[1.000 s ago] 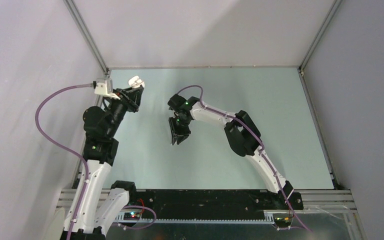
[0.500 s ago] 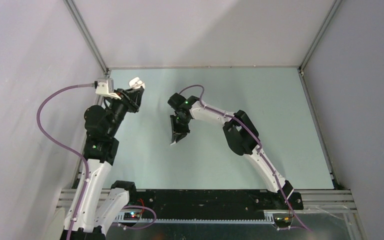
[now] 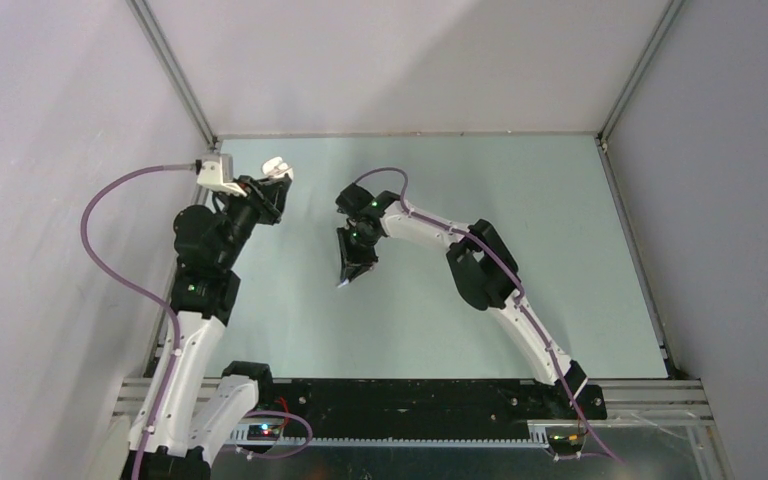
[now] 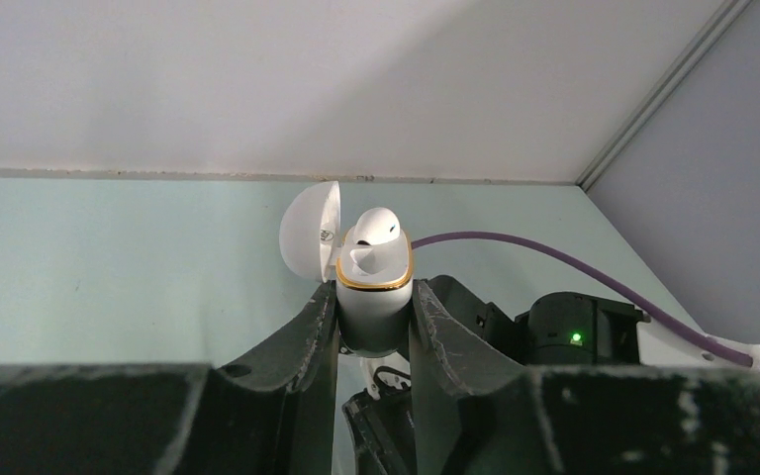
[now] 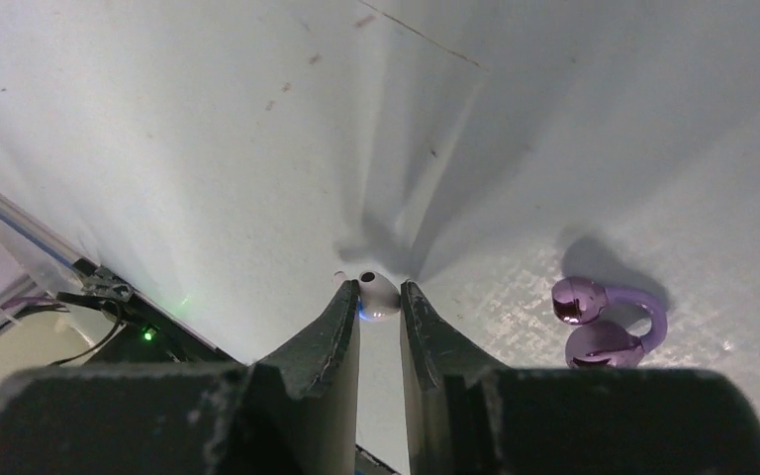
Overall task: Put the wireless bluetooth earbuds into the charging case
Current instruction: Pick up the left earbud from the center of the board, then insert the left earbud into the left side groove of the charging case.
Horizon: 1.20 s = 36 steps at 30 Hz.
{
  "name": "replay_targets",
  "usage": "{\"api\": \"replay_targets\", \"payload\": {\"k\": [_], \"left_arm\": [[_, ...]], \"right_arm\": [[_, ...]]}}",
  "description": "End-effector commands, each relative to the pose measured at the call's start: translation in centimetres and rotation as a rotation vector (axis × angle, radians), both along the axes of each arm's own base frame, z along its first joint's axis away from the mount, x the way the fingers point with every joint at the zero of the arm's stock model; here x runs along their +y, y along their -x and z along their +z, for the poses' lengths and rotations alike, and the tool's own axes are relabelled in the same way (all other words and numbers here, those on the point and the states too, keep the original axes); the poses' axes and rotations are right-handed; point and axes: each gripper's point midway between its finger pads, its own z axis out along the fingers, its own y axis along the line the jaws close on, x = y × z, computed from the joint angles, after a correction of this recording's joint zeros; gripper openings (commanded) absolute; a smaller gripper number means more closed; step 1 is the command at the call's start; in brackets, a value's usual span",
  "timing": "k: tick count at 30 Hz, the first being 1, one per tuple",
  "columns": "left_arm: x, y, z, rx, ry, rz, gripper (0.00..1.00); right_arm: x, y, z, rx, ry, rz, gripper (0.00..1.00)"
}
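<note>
My left gripper [image 4: 374, 297] is shut on a white charging case [image 4: 376, 315] with a gold rim and holds it upright above the table's far left [image 3: 273, 172]. Its lid [image 4: 309, 236] is open to the left. One white earbud [image 4: 376, 236] sits in the case. My right gripper [image 5: 379, 292] is shut on a second white earbud [image 5: 380, 298] at its fingertips, low over the table's middle [image 3: 344, 281]. A purple earbud [image 5: 606, 322] lies on the table just right of the right gripper's fingers. No other earbuds are in view.
The pale green table [image 3: 520, 250] is walled in by grey panels at the back and both sides. A purple cable [image 4: 594, 272] runs across behind the case. The right arm's wrist [image 3: 365, 215] stands close to the right of the held case.
The right gripper's jaws have closed from partly open onto the white earbud. The left gripper with the case has shifted slightly to the right.
</note>
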Motion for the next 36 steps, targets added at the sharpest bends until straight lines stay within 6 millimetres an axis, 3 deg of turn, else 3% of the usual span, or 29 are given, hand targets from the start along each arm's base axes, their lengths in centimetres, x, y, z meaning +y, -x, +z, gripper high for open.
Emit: {"api": "replay_targets", "payload": {"k": [1,3,4,5,6,7,8,9,10,11,12,13,14,15,18,22,28,32,36], "left_arm": [[-0.4,-0.3,1.1,-0.064,-0.035,-0.032,0.0],[-1.1,-0.7,1.6,-0.095,-0.047,-0.076,0.0],[-1.4,-1.0,1.3,-0.094,-0.05,-0.095,0.0],[-2.1,-1.0,1.9,-0.123,-0.053,-0.134,0.0],[-2.7,-1.1,1.7,-0.12,-0.046,-0.172,0.0],[-3.0,-1.2,2.5,-0.158,-0.04,-0.19,0.0],[-3.8,-1.2,2.5,-0.158,-0.029,-0.24,0.0],[-4.3,-1.1,3.8,-0.215,-0.028,-0.268,0.0],[-5.4,-0.9,3.8,-0.219,-0.018,-0.344,0.0],[-6.0,-0.9,4.7,-0.266,-0.02,-0.388,0.0],[-7.1,-0.3,4.8,-0.273,-0.018,-0.468,0.0],[-7.7,-0.5,5.7,-0.303,-0.019,-0.51,0.0],[-8.6,0.2,6.0,-0.305,-0.003,-0.588,0.0],[-9.1,-0.3,6.3,-0.305,-0.005,-0.625,0.0],[-11.1,0.5,6.5,-0.328,-0.043,-0.77,0.0],[-13.4,1.6,5.6,-0.377,-0.14,-0.912,0.0],[-15.5,4.8,2.8,-0.403,-0.218,-1.095,0.0],[-16.0,6.4,2.1,-0.401,-0.227,-1.162,0.0],[-16.1,6.7,1.7,-0.391,-0.23,-1.176,0.0]], "right_arm": [[1.2,-3.0,7.8,-0.216,-0.217,0.119,0.0],[0.5,-3.9,13.2,-0.355,-0.312,0.174,0.0],[-0.1,-4.7,14.0,-0.423,-0.337,0.204,0.0],[-1.0,-4.9,17.4,-0.499,-0.391,0.217,0.0],[-1.4,-5.0,17.8,-0.563,-0.415,0.269,0.0],[-3.0,-4.9,19.7,-0.65,-0.431,0.312,0.0],[-3.3,-4.8,21.4,-0.717,-0.474,0.344,0.0],[-5.2,-4.6,23.3,-0.804,-0.49,0.379,0.0],[-6.1,-3.7,27.4,-0.917,-0.568,0.413,0.0],[-7.5,-3.9,27.4,-0.973,-0.562,0.442,0.0],[-8.5,-2.9,31.4,-1.102,-0.623,0.469,0.0],[-9.5,-3.3,32.2,-1.193,-0.624,0.495,0.0],[-10.6,-2.1,35.1,-1.293,-0.649,0.521,0.0],[-11.3,-2.1,35.9,-1.393,-0.632,0.563,0.0],[-12.9,0.2,40.7,-1.668,-0.622,0.682,0.0],[-13.0,2.2,43.2,-1.957,-0.557,0.876,0.0],[-11.9,4.2,43.5,-2.305,-0.376,1.208,0.0],[-11.1,5.5,43.4,-2.418,-0.347,1.34,0.0],[-10.7,6.4,42.6,-2.468,-0.355,1.453,0.0]]}}
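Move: Low over the board, the right hand already has the white left earbud pinched. The open case, held up in the left fingers, lies about 35 cm above it, some 8 cm to its left and 3 cm farther out. The purple earbud rests 4 cm ahead and 5 cm right of the right hand, the blue oval piece 16 cm ahead and 12 cm right. From the left hand, the white earbud lies roughly 35 cm below, 8 cm right and 3 cm back. Swinging up steeply from the board towards the case, the right hand rises about 42 cm and goes 11 cm right, bending out and then back, while its wrist turns from steeply down to level, pointing left. It keeps its pinch on the earbud. Meanwhile the left hand carries the case 16 cm right and ends slightly back, turning some 65 degrees clockwise to face it. ##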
